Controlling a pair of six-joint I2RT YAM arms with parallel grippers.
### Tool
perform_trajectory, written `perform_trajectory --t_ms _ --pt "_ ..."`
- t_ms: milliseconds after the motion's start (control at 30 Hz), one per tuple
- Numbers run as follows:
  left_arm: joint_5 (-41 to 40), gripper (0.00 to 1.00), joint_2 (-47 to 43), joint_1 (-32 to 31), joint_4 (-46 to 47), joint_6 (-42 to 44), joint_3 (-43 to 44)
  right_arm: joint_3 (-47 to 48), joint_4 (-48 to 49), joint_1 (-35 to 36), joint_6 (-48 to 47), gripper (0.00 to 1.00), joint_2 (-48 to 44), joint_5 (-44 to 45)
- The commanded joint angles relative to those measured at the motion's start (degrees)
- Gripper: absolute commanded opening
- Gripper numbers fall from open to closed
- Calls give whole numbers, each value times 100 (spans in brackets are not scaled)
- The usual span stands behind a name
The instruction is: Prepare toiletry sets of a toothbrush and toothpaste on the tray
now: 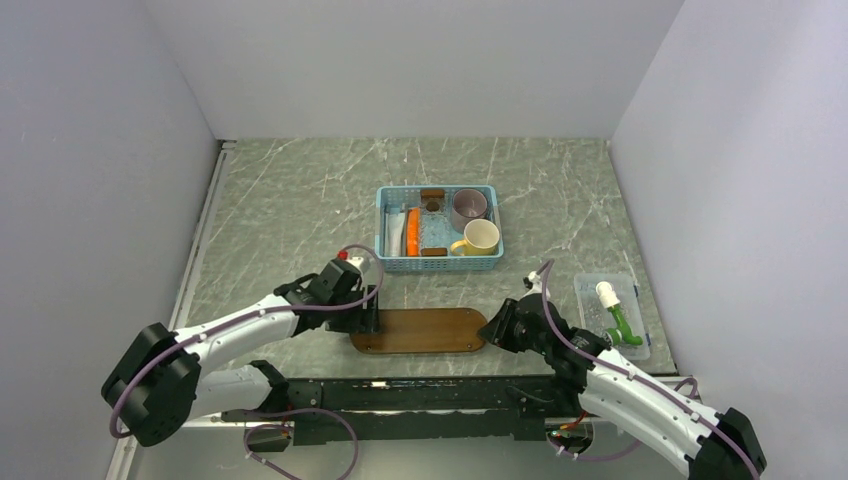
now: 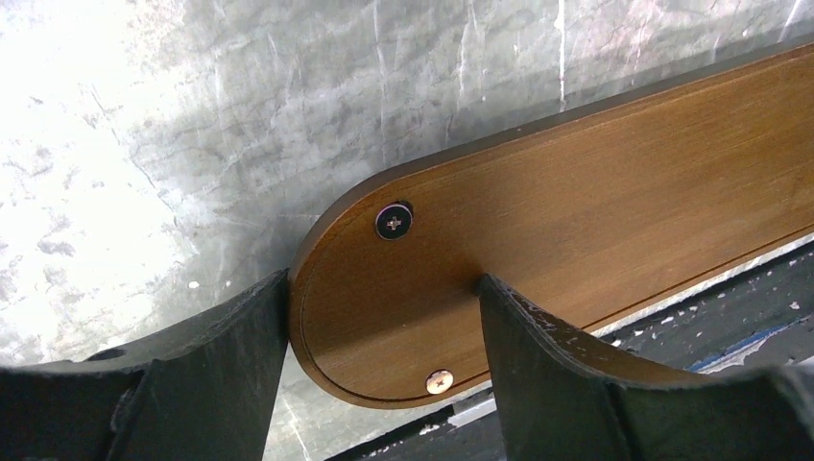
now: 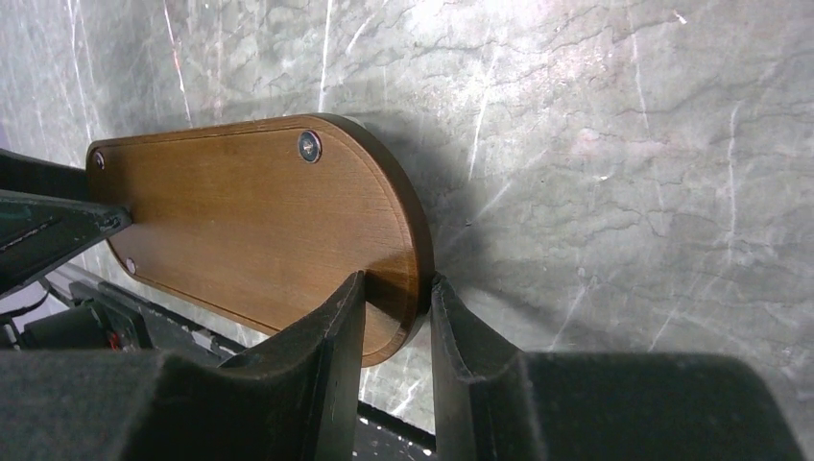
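Observation:
The dark-brown wooden tray (image 1: 420,330) lies flat near the table's front edge, with a gripper at each end. My left gripper (image 1: 365,318) is open and straddles the tray's (image 2: 576,211) left end: in the left wrist view its (image 2: 382,283) one finger touches the rounded edge and the other rests on the board. My right gripper (image 1: 497,328) is shut on the right end of the tray (image 3: 240,221), its (image 3: 398,283) fingers pinching the rim. A pale toothbrush (image 1: 390,232) and an orange toothpaste tube (image 1: 412,233) lie in the basket.
The light-blue mesh basket (image 1: 438,265) stands behind the tray and also holds a purple cup (image 1: 469,208) and a yellow mug (image 1: 480,238). A small clear box (image 1: 632,300) with a green-and-white item sits at the right. Walls enclose the table.

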Motion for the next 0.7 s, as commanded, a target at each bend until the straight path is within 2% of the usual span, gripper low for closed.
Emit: perform_trajectory --t_ms 0,167,267,500,667 --pt "135 73 260 -76 600 84 237 22 -392 100 102 19 5 270" --pt "131 73 352 -77 592 118 322 127 -467 106 83 23 112 364" --pt "49 77 358 -78 500 143 363 179 -494 103 86 25 159 413" --pt "-360 91 235 -80 64 154 555 391 -783 106 51 50 48 574" --pt "-745 95 11 -78 -505 224 908 795 -1113 103 -82 54 88 802"
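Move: The tray lies crosswise between the hands. Its middle is about 10 cm to the right of the left hand and roughly level fore and aft; from the right hand it is some 13 cm left and 1 cm ahead, about 1 cm below both. The blue basket is about 22 cm ahead and 10 cm left of the right hand, with the yellow mug in it some 21 cm ahead and 2 cm left. The clear box stands about 24 cm right of that hand, 5 cm ahead. Still pinching the tray's right-end rim, the right hand eases about half a centimetre forward and right, while the left hand, one finger against the left end, nudges the same way. Then both let go: the right fingers spread and the hand slips another centimetre right; the left opens wider, going on forward and lifting about 1 cm. ##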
